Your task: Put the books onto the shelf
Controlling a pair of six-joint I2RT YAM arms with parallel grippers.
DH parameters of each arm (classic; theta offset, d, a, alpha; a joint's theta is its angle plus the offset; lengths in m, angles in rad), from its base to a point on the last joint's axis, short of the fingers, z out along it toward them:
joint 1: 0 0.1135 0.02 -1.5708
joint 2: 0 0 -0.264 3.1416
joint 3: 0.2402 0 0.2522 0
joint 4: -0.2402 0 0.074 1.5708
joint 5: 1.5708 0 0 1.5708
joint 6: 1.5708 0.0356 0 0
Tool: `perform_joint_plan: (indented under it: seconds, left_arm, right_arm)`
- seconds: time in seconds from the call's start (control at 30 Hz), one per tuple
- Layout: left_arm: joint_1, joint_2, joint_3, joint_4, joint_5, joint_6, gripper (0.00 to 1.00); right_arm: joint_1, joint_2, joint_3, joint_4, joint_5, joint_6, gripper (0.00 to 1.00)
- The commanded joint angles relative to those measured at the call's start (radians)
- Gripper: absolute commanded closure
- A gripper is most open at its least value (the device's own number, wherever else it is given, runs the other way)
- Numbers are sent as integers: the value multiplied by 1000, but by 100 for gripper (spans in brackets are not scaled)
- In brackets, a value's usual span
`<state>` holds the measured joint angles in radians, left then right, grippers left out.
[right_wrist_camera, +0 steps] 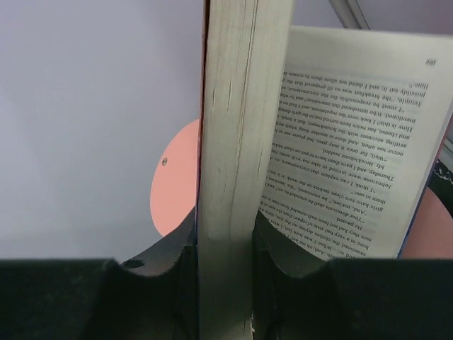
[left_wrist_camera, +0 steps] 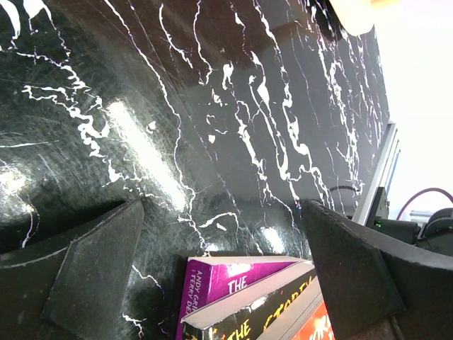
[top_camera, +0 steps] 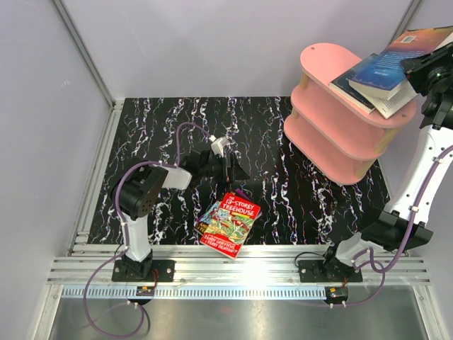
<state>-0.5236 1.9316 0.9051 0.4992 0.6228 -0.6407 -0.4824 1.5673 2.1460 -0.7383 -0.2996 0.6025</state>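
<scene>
The pink shelf [top_camera: 333, 134] stands at the back right. My right gripper [top_camera: 419, 71] [right_wrist_camera: 225, 248] is shut on the page block of a dark-blue book [top_camera: 396, 64] [right_wrist_camera: 237, 127], held tilted over the right end of the top board; a printed page [right_wrist_camera: 354, 156] hangs loose from it. Under it a dark-blue cover [top_camera: 352, 76] rests on the top board. A stack of Treehouse books [top_camera: 230, 223] lies near the front edge, red cover on top; the left wrist view shows its purple spine [left_wrist_camera: 226, 280] and a black cover [left_wrist_camera: 248, 322]. My left gripper [top_camera: 228, 166] [left_wrist_camera: 221, 212] hovers open just beyond the stack, touching nothing.
The black marbled mat [top_camera: 283, 177] covers the table. Aluminium rails [top_camera: 233, 265] run along the front and left edges. Grey walls close in the back and both sides. The lower shelf boards [top_camera: 318, 159] show nothing on them from here.
</scene>
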Motion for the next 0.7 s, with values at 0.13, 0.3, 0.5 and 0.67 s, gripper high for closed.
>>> perform_joint_plan:
  seconds: [0.13,0.3,0.5,0.67]
  left_arm:
    - [-1,26,-35,10,15,6,1]
    - [-3,21,-41,24,20,1,1]
    - [-3,23,-51,30,15,1,1]
    - [-1,23,-52,32,12,1,1]
  right_arm:
    - [1,-38,-75,238,-82,71,100]
    - [1,-41,-181,304,-102,123,100]
    - [1,-39,-204,327,-110,145,100]
    - [1,-42,-210,298,-105,123,100]
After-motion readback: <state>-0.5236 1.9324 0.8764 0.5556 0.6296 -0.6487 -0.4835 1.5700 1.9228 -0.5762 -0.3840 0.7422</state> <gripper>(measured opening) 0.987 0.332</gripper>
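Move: The right hand still grips the thick blue-orange book by its edge, with loose pages hanging below. The middle of the shelf's top board lies about 10 cm to its left, 4 cm ahead and 8 cm below; the dark blue book already on it is some 7 cm left, 3 cm ahead and 7 cm down. The middle board is roughly 10 cm left, 3 cm ahead, 25 cm below. From the left hand, the top board's middle is about 35 cm right, 10 cm ahead and 36 cm higher. The right hand lowers the blue-orange book about 5 cm while reaching some 3 cm forward, bringing it down over the dark blue book on the top board, and it eases to a stop with a slight lift back of about half a centimetre. On the way the wrist rolls about 10 degrees, the hand's left side rising, and the fingers keep their pinch on the book's edge without opening. ##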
